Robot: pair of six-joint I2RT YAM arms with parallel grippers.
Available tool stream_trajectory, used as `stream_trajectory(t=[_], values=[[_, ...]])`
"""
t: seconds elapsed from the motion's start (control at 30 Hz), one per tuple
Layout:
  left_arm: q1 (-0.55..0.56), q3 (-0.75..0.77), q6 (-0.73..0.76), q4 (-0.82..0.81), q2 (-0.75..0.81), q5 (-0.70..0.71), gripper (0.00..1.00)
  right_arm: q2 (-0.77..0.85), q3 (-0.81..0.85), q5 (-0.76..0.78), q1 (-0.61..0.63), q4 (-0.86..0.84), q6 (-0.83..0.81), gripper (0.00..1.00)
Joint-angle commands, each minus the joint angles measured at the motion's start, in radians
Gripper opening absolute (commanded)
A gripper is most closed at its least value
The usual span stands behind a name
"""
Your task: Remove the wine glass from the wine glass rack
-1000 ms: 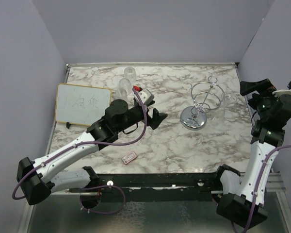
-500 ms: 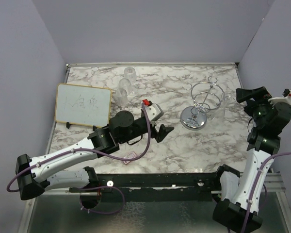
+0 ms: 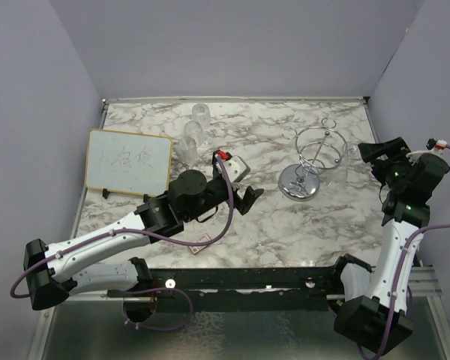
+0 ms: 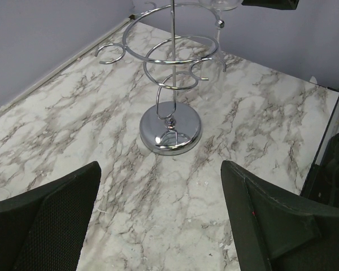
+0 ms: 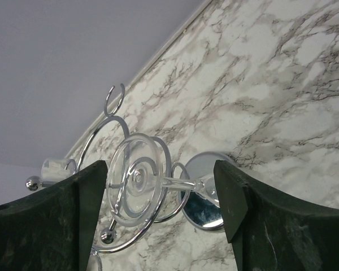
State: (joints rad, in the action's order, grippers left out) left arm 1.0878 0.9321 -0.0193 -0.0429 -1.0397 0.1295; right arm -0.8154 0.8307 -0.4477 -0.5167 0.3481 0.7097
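The chrome wine glass rack (image 3: 312, 156) stands right of centre on its mirror disc base (image 3: 299, 182). A clear wine glass (image 5: 137, 183) hangs upside down in a loop on the rack's right side, its round foot facing my right wrist camera and its stem running toward the right finger. My right gripper (image 3: 370, 155) is open just right of the rack, its jaws on either side of the glass (image 5: 161, 200) without touching it. My left gripper (image 3: 250, 199) is open and empty over the table left of the rack (image 4: 170, 129).
A framed whiteboard (image 3: 129, 161) lies at the left. Three clear glasses (image 3: 193, 135) stand toward the back, left of centre. A small card (image 3: 200, 242) lies near the front edge. Walls close in on the table at the left, back and right.
My right gripper has moved left and down toward the hanging glass. My left arm has swung right toward the rack, then drawn back slightly.
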Motion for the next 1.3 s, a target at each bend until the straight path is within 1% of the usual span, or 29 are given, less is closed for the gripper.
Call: stream_trajectory(t=[0.0,0.27,0.33,0.4,0.53,0.63,0.77,0.83,0.93,1.07,1.17,1.27], values=[[-0.015,0.007,0.005,-0.013,0.014,0.016,0.90,0.003,0.016,-0.050,-0.004,0.024,-0.008,0.71],[-0.032,0.007,0.000,-0.015,0.003,-0.006,0.89,0.016,0.003,-0.102,-0.005,0.030,0.020,0.53],[-0.036,0.007,-0.002,-0.016,0.002,-0.009,0.89,0.014,0.001,-0.110,-0.004,0.029,0.022,0.51],[-0.040,0.006,-0.001,-0.017,0.000,-0.011,0.89,0.012,0.001,-0.107,-0.005,0.031,0.015,0.46],[-0.042,0.005,-0.003,-0.017,-0.002,-0.016,0.89,0.011,0.003,-0.108,-0.004,0.030,0.017,0.44],[-0.042,0.006,-0.003,-0.018,-0.004,-0.018,0.89,0.007,0.006,-0.104,-0.005,0.032,0.014,0.38],[-0.043,0.005,-0.004,-0.017,-0.003,-0.022,0.89,0.002,0.006,-0.106,-0.005,0.034,0.016,0.36],[-0.043,0.005,-0.003,-0.018,-0.003,-0.022,0.89,0.002,0.009,-0.102,-0.005,0.033,0.015,0.33],[-0.043,0.005,-0.001,-0.016,-0.004,-0.022,0.89,0.001,0.012,-0.099,-0.005,0.036,0.020,0.31],[-0.043,0.007,-0.001,-0.016,0.002,-0.022,0.89,0.003,0.016,-0.087,-0.004,0.040,0.026,0.21],[-0.043,0.007,0.000,-0.014,0.006,-0.023,0.89,0.002,0.028,-0.077,-0.005,0.054,0.029,0.19],[-0.043,0.007,0.001,-0.015,0.003,-0.024,0.89,0.009,0.040,-0.060,-0.005,0.066,0.037,0.11]])
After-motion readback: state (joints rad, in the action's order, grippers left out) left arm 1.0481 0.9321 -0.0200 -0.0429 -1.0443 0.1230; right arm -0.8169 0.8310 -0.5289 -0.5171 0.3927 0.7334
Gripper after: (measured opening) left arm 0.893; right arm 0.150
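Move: The hanging wine glass's foot is just off the right fingertips, about 4 cm to their left, 1 cm ahead and roughly 1 cm above. The rack's pole stands some 12 cm left and 2 cm ahead; the round rack base sits at its bottom, about 25 cm below the hand. For the left hand, which takes no part, the glass foot is around 25 cm to the right, 12 cm ahead and slightly lower. Around the rim of the hanging glass's foot, one finger above it and one below, the right gripper closes from about three-quarters open to nearly shut; firm contact can't be made out. Meanwhile the hand eases about 1.5 cm left towards the glass and rack, with a slight counter-clockwise turn of about 5 degrees, then nearly holds its place. ##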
